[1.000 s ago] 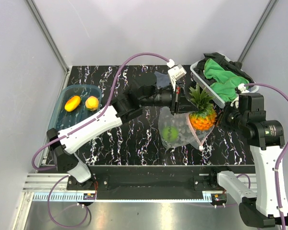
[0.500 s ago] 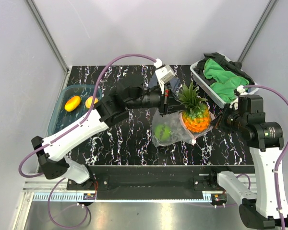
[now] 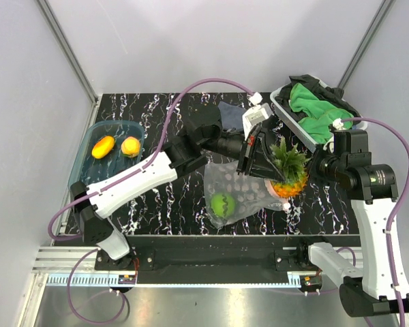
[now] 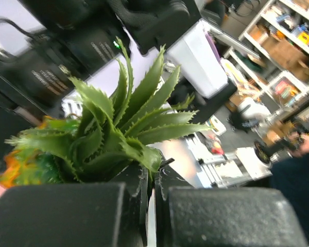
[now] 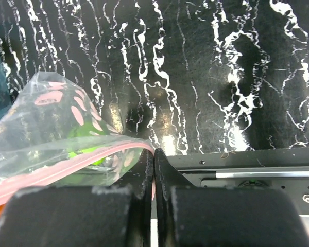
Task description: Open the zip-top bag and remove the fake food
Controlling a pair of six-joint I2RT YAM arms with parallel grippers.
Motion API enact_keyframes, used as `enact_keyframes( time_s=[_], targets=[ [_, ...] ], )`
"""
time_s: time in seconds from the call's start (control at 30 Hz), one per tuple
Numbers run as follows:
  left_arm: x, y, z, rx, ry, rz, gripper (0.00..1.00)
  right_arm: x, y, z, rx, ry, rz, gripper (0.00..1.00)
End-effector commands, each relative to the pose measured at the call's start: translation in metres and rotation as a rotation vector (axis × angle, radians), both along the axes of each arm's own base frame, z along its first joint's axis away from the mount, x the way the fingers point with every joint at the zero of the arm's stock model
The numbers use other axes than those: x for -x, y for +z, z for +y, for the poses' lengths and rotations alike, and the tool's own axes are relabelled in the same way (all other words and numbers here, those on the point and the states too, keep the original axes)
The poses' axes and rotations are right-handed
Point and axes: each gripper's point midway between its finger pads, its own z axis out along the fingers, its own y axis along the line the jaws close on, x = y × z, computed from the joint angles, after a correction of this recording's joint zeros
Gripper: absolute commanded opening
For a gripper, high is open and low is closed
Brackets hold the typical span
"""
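The zip-top bag [image 3: 235, 191] is clear and crinkly and hangs over mid-table with a green ball [image 3: 223, 203] inside. My left gripper [image 3: 262, 160] is shut on a leaf of the fake pineapple [image 3: 288, 178], whose orange body sits at the bag's right end. In the left wrist view the spiky crown [image 4: 113, 128] rises right over the closed left gripper [image 4: 153, 172]. My right gripper [image 5: 154, 157] is shut on the bag's pink zip strip [image 5: 67, 167], with the bag [image 5: 46, 118] and the green ball [image 5: 87, 144] to its left. Two orange-yellow pieces [image 3: 103, 146] [image 3: 130, 146] lie in the blue tub.
The translucent blue tub [image 3: 88, 170] stands at the table's left. A grey bin [image 3: 283, 109] with green cloths [image 3: 317, 112] stands at the back right. A dark bluish thing [image 3: 229, 112] lies behind the left arm. The table's metal front rail [image 5: 237, 170] runs close below the right gripper.
The left gripper swung left with the pineapple, then back right and a little nearer. The bag swung toward the front left and the green ball moved with it.
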Motion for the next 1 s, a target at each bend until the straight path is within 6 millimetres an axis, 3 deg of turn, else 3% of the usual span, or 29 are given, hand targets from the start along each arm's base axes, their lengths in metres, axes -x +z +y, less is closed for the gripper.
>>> enact_keyframes(
  time_s=[0.0,0.03,0.07,0.17,0.43,0.6,0.63,0.67,0.73,0.83,0.97],
  targets=[
    [0.005,0.013,0.01,0.021,0.024,-0.083,0.0,-0.012,0.023,-0.009,0.04,-0.035,-0.097,0.0],
    [-0.001,0.003,0.012,-0.026,0.076,-0.102,0.0,-0.01,0.025,-0.01,0.047,-0.036,-0.104,0.0],
    [-0.023,-0.002,0.006,-0.058,0.212,-0.106,0.0,-0.01,0.025,-0.012,0.057,-0.038,-0.104,0.0],
    [-0.06,-0.015,0.007,-0.159,0.45,-0.086,0.0,-0.005,0.022,-0.018,0.08,-0.054,-0.097,0.0],
    [-0.083,0.003,-0.006,-0.115,0.588,0.07,0.0,-0.004,0.014,-0.005,0.018,-0.027,-0.085,0.0],
    [-0.105,0.003,0.003,-0.085,0.616,0.137,0.0,-0.002,0.01,-0.009,0.034,-0.036,-0.088,0.0],
    [-0.102,0.022,0.002,-0.008,0.566,0.165,0.0,-0.002,0.006,-0.01,0.041,-0.036,-0.08,0.0],
    [-0.086,0.026,0.002,0.014,0.45,0.163,0.0,-0.003,0.006,-0.011,0.046,-0.037,-0.084,0.0],
    [-0.074,0.04,0.003,0.087,0.333,0.139,0.0,-0.005,0.002,-0.014,0.06,-0.05,-0.076,0.0],
    [-0.043,0.04,0.012,0.102,0.166,0.05,0.0,-0.012,0.001,-0.014,0.06,-0.057,-0.071,0.0],
    [-0.027,0.023,0.022,0.053,0.086,-0.027,0.0,-0.021,0.006,-0.008,0.038,-0.044,-0.079,0.0]
  ],
)
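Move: The left gripper holds the pineapple by its leaves. The bag's pink-edged mouth is some 12 cm below it, about 1 cm back and 1 cm left, with the pineapple's body about 5 cm right, 1 cm ahead and 9 cm down. The green fruit in the bag lies roughly 17 cm left, level fore and aft, 18 cm lower. From the right gripper, pinching the rim, the bag's mouth is about 6 cm left and 1 cm back, at its height. Keep the left fingers shut on the pineapple's leaves and swing it forward about 10 cm, sinking some 3 cm and turning the wrist counter-clockwise some 35 degrees; then ease back 2 to 3 cm, rising again and undoing about half that turn. Keep the right gripper pinching the bag's rim, giving only about a centimetre to the right. ##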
